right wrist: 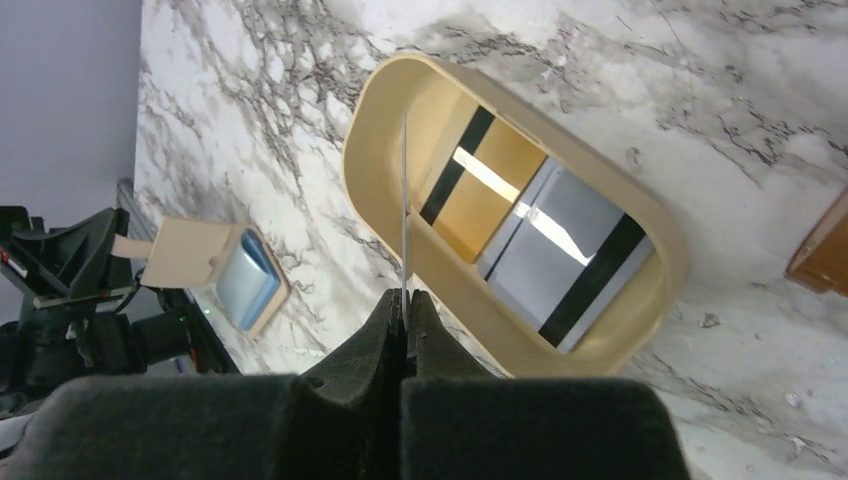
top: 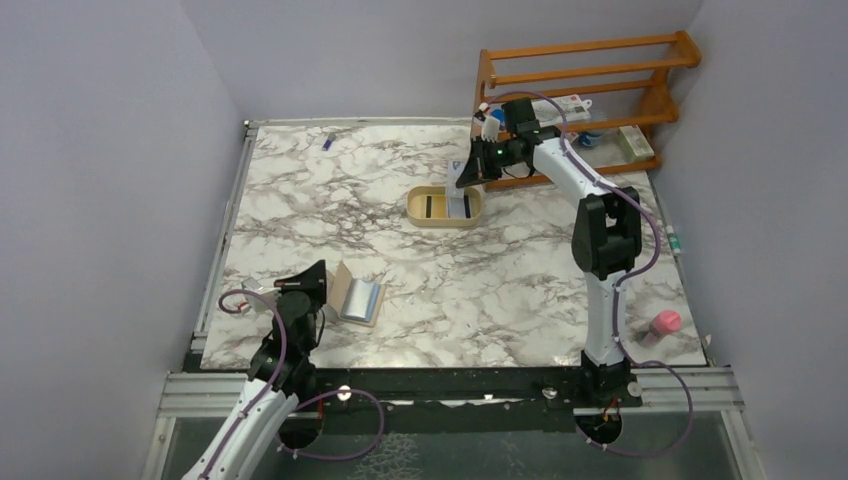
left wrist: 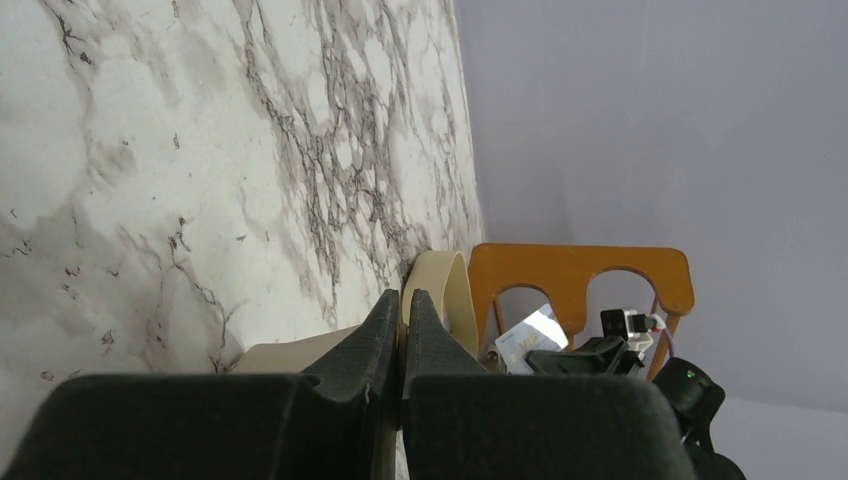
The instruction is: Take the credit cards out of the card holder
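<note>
The tan card holder (top: pixel 345 290) lies unfolded near the table's front left, and a pale blue credit card (top: pixel 366 298) shows inside it. My left gripper (top: pixel 322 277) is shut on its raised flap (left wrist: pixel 290 355). My right gripper (top: pixel 470 165) hangs over the oval tan tray (top: pixel 415 210), shut on a whitish credit card (right wrist: pixel 404 200) that shows edge-on in the right wrist view. Two more cards lie flat in the tray, one golden (right wrist: pixel 490 190) and one grey-white (right wrist: pixel 560 250), each with a black stripe. The right wrist view also shows the holder (right wrist: pixel 185 250) with its blue card (right wrist: pixel 245 280).
A wooden rack (top: pixel 590 100) with small items stands at the back right, just behind the right gripper. A pink object (top: pixel 665 322) sits at the front right edge. A small blue item (top: pixel 328 141) lies at the back left. Grey walls close in on three sides.
</note>
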Available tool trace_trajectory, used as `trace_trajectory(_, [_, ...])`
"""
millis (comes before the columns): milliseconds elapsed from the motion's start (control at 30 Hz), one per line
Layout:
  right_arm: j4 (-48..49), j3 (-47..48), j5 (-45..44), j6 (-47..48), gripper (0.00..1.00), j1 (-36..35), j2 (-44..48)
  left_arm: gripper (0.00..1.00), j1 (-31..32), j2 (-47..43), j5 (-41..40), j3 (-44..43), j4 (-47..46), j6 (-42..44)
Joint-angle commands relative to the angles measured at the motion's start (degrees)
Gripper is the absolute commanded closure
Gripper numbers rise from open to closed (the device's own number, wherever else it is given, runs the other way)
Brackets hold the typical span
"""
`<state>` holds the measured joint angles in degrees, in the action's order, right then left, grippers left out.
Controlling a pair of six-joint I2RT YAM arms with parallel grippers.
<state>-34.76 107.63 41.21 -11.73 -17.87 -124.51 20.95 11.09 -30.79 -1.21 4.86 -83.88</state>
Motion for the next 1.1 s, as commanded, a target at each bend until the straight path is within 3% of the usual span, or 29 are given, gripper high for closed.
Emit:
trace_trajectory(0, [-10.3, 3.5, -1.5, 5.3, 0.99, 0.4, -1.5, 1.0, -0.5, -0.7, 1.9, 7.4, 5.9, 1.6])
trace_trajectory(333, [-2.4, -9.4, -6.0, 5.9, 0.99, 0.4, 1.0, 1.0, -0.5, -0.1, 2.2, 7.3, 6.5, 2.0])
trace_trajectory(533, [-0.1, -11.2, -7.3, 6.3, 0.99, 0.4, 0.7, 1.0, -0.5, 0.0, 2.1, 7.3, 6.6, 2.1])
trace_trajectory(733, [0.5, -11.2, -9.8, 6.3, 0.74, 0.5, 2.0, 1.0, -0.5, 0.1, 2.0, 7.2, 6.7, 2.1])
trace_trajectory(933, [0.3, -11.4, -12.8, 5.5, 0.61, 0.5, 4.1, 1.0, -0.5, 0.2, 2.0, 7.3, 6.8, 2.1])
trace_trajectory(1067, [-0.4, -11.0, -14.7, 4.6, 0.6, 0.5, 6.4, 1.0, -0.5, 0.2, 2.0, 7.2, 6.8, 2.1])
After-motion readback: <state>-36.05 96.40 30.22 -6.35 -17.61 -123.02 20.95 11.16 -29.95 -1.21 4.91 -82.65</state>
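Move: The shallow tray that the VIP card is bound for has its middle about 2 cm to the right hand's left, level with it fore and aft and some 11 cm below. In the tray, the silver card lies about 1 cm to the hand's right and the yellow card some 4 cm to its left. The card holder stands about 20 cm back and 20 cm left of that hand. From the left hand, the tray is about 20 cm ahead, 26 cm right and 9 cm lower. The VIP card, already pinched in the right hand, is carried down about 8 cm into the tray, drawing back some 4 cm and a little right while the fingers tip more steeply downward. Then the fingers open and let go of it, and the hand eases a little forward and right over the tray's right end, starting to rise. ##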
